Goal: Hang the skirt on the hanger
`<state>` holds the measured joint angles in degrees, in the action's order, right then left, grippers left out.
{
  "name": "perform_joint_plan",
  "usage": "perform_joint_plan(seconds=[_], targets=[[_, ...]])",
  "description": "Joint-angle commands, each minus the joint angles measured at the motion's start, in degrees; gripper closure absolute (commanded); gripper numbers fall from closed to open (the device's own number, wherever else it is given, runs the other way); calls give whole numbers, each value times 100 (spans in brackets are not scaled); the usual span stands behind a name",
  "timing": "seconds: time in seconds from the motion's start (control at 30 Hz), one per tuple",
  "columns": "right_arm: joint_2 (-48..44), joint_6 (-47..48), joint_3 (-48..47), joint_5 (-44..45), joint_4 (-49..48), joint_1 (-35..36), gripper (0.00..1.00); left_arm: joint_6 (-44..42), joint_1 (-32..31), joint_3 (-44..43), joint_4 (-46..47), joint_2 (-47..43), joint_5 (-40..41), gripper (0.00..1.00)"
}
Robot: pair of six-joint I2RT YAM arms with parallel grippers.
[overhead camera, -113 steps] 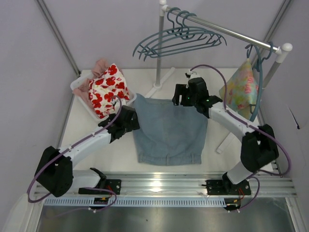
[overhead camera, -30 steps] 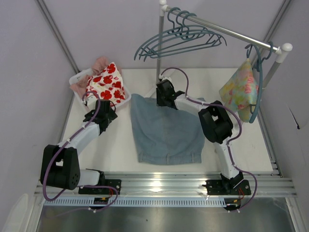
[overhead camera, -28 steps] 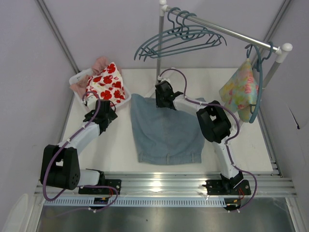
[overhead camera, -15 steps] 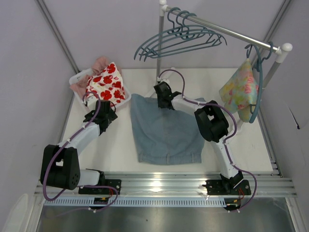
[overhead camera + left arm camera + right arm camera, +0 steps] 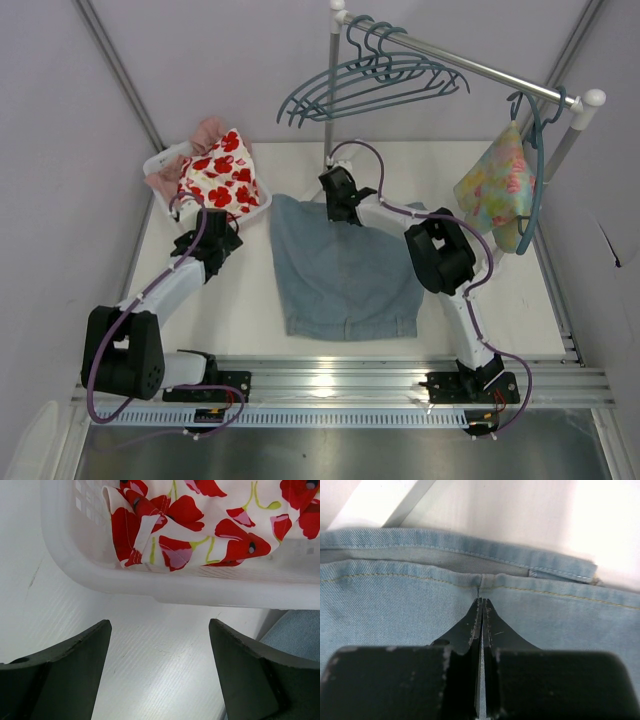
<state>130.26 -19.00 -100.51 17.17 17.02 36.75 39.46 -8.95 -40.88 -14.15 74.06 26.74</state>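
The light blue denim skirt (image 5: 345,270) lies flat on the table, waistband at the near end. My right gripper (image 5: 335,195) rests on that far edge. In the right wrist view its fingers (image 5: 481,600) are shut together, tips on the hem seam of the skirt (image 5: 395,610), with no fold visible between them. Teal hangers (image 5: 370,85) hang from the rail above. My left gripper (image 5: 220,218) stands open over bare table in front of the white basket (image 5: 200,587); a corner of the skirt (image 5: 297,632) shows at its right.
The basket (image 5: 160,165) at the back left holds a white cloth with red flowers (image 5: 220,175). A yellow-green floral garment (image 5: 495,190) hangs on a teal hanger at the rail's right end. The rack's upright pole (image 5: 330,100) stands just behind the skirt.
My right gripper's jaws have closed, with their tips on the skirt's far edge. The left arm has moved clearly left beside the basket.
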Motion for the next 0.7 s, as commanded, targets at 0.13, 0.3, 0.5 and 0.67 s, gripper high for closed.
perform_joint_plan(seconds=[0.13,0.3,0.5,0.67], targets=[[-624,37,5,24,-251,-204,100,-53,51,151,229,-269,-37,15],[-423,222,-73,-889,-358,-361,95,-149,51,177,334,-278,-257,14],[-238,283,-162,-1435,-365,-397,58,-228,51,169,387,-261,-345,13],[-159,423,-267,-1515,-375,-318,50,-246,51,151,413,-199,-398,12]])
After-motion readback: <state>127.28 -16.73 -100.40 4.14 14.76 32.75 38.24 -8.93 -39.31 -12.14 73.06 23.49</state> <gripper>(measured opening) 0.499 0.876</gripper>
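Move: The right hand's shut fingertips are at the middle seam of the skirt's far edge, practically on it and only about 1 cm above the cloth. Just beyond, the rack's foot stands some 7 cm ahead and 3 cm to the left. The laundry basket lies about 28 cm to the left, 2 cm farther out. From the left hand, that same edge is roughly 27 cm to the right and 8 cm ahead, about 5 cm lower. Up about 3 cm and forward some 2 cm, drifting slightly right, the right hand rises off the seam at the skirt's far edge with its fingers still shut. It then stays at that height and spreads them to about half open, letting go of the cloth, while it eases about 1.5 cm back to the left and turns: some 10 degrees of roll, left side up, and a little counter-clockwise. ##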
